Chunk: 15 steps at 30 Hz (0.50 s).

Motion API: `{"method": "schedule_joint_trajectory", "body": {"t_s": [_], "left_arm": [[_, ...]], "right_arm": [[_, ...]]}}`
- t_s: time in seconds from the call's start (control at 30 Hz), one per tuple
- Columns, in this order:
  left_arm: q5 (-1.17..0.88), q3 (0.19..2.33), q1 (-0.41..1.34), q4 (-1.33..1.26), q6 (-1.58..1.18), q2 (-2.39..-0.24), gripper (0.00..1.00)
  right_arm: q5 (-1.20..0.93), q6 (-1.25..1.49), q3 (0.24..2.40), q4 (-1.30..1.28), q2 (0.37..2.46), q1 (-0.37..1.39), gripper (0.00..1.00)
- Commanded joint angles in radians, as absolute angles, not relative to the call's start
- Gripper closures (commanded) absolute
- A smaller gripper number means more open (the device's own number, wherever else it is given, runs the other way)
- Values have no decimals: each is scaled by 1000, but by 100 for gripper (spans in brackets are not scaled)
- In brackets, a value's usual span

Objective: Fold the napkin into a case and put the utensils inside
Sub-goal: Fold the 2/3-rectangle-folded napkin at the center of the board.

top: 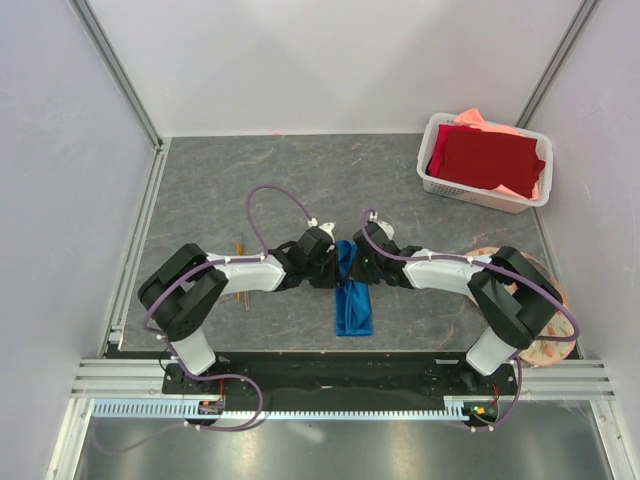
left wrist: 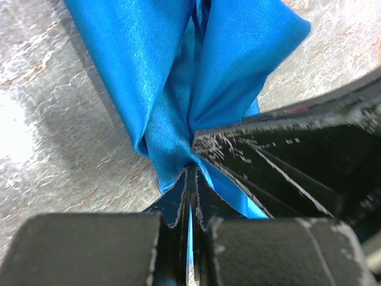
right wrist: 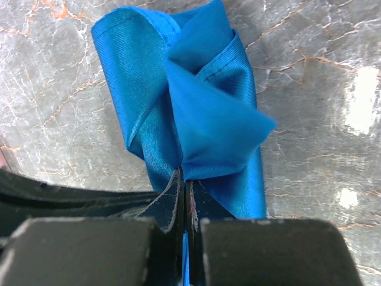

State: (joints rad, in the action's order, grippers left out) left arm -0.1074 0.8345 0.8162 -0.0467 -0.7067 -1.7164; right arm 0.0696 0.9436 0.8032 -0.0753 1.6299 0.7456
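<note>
The bright blue napkin [top: 352, 300] lies as a narrow folded strip at the table's middle, its middle pinched between both grippers. My left gripper [top: 330, 262] is shut on the napkin [left wrist: 172, 89], with blue cloth pinched between its jaws. From the other side, my right gripper [top: 362, 262] is shut on the same part of the napkin [right wrist: 196, 113], where the cloth bunches into folds. The two grippers stand close together, almost touching. The thin orange-brown utensils [top: 240, 262] lie on the table beneath the left arm, partly hidden by it.
A white basket [top: 437, 186] with a dark red cloth [top: 487, 158] and a salmon-pink cloth stands at the back right. A round floral mat [top: 545, 340] lies under the right arm's base. Aluminium rails run along the table's left edge.
</note>
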Motion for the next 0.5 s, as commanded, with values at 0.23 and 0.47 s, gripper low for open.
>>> {"method": "schedule_joint_trajectory", "body": {"t_s": [0.23,0.47], "left_arm": [[-124,779,821,28,-735,-1496,61],[-147,772,839,20,-742,-1515,34]], "right_arm": [[107,923,838,-100,1631,755,81],[80,968,838,-89,1634,755,71]]}}
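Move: My closed left fingertips rest on the left part of the folded napkin strip; its middle lies about 3 cm to their right and 1 cm back. The napkin's far end is some 9 cm ahead and 2 cm to their right, and the utensils lie roughly 20 cm left and 3 cm farther out. My right fingertips, closed too, are down near the napkin's middle, which is about 1 cm back and just below them. I lift my left fingertips off the napkin, easing back about 2 cm and rising some 5 cm, with a slight drift left, while that gripper opens from shut to well over half. My right hand stays low on the crease and spreads its fingers only about a quarter, so that they straddle a ridge of cloth. ##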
